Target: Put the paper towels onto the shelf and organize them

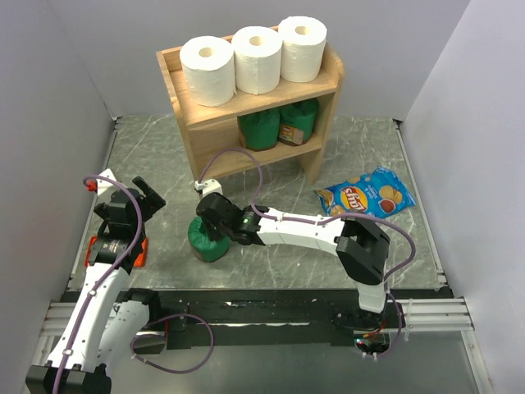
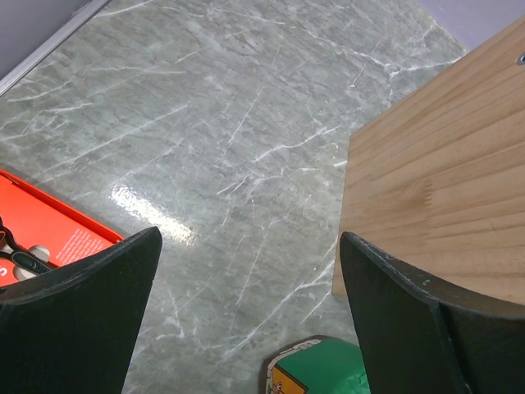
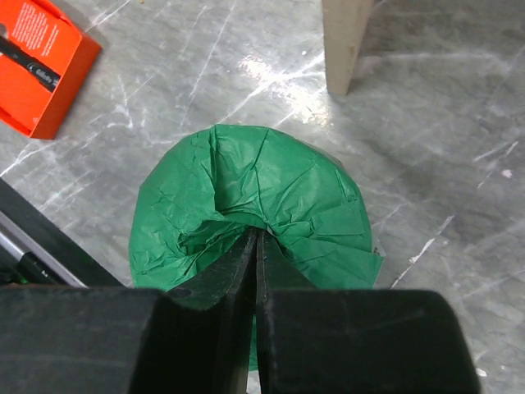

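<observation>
Three white paper towels (image 1: 207, 70) (image 1: 257, 59) (image 1: 302, 48) stand upright in a row on the top tier of the wooden shelf (image 1: 326, 123). My right gripper (image 1: 215, 217) (image 3: 256, 234) is down on a green package (image 1: 205, 242) (image 3: 271, 176) that stands on the table in front of the shelf. Its jaws are shut, pinching the crumpled green wrapper at the package's top. My left gripper (image 1: 139, 197) (image 2: 250, 238) hangs open at the left with nothing between its fingers. The shelf's side panel (image 2: 443, 164) and the green package (image 2: 324, 369) show in the left wrist view.
Two more green packages (image 1: 279, 125) sit on the shelf's lower tier. An orange box (image 1: 115, 250) (image 2: 49, 238) (image 3: 37, 61) lies at the left under my left arm. A blue chip bag (image 1: 367, 195) lies to the right of the shelf. One shelf leg (image 3: 344, 41) stands just beyond the held package.
</observation>
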`<state>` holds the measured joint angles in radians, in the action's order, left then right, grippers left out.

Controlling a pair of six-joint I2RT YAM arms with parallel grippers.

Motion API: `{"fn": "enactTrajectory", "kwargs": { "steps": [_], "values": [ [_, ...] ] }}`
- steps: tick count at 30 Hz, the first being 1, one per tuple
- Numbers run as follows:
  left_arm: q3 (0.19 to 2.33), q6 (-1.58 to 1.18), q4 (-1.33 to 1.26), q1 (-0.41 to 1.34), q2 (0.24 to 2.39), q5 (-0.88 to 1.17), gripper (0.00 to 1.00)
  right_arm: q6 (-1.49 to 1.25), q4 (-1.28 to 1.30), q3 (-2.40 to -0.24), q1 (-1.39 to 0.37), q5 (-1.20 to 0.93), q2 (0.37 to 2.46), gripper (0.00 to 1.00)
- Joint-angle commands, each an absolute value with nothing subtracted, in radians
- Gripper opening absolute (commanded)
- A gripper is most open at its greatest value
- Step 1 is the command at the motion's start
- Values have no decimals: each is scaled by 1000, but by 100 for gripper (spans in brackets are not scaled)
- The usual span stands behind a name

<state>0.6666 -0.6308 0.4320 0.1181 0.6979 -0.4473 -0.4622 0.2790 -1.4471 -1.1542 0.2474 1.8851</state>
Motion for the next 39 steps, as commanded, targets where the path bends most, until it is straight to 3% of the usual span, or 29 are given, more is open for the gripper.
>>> {"fn": "enactTrajectory", "kwargs": {
  "steps": [1, 11, 29, 39],
  "values": [
    [666, -650, 419, 114, 698, -482, 96, -450, 296, -1439, -1158, 310, 1885, 9],
    [676, -675, 449, 114, 718, -526, 96, -443, 316, -1451, -1160, 334, 1927, 9],
    [678, -681, 456, 114, 715, -552, 96, -299, 482, -1670, -1173, 299, 1836, 12],
    [675, -683, 460, 114, 709, -571, 96, -265, 463, -1764, -1163, 259, 1893, 12]
  ]
}}
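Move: In the hollow at the top centre of the standing green paper towel roll, the right hand's tips already rest nearly shut, the roll's middle some 5 cm straight below. The shelf's near left foot stands about 10 cm ahead of that hand, neither left nor right, at table level; the orange box lies roughly 27 cm to its left and 1 cm back. From the left hand the roll is about 22 cm right, 6 cm back and 13 cm lower. Dipping about 1 cm deeper at the core of the green roll, the nearly shut right fingertips then turn back and rise almost straight up, ending some 7 cm above where they began and clear of the roll. The wrist tips the fingers up and turns slightly counter-clockwise, about 10 degrees in all, and the fingers stay nearly shut. The open left hand drifts under 2 cm left and down. ##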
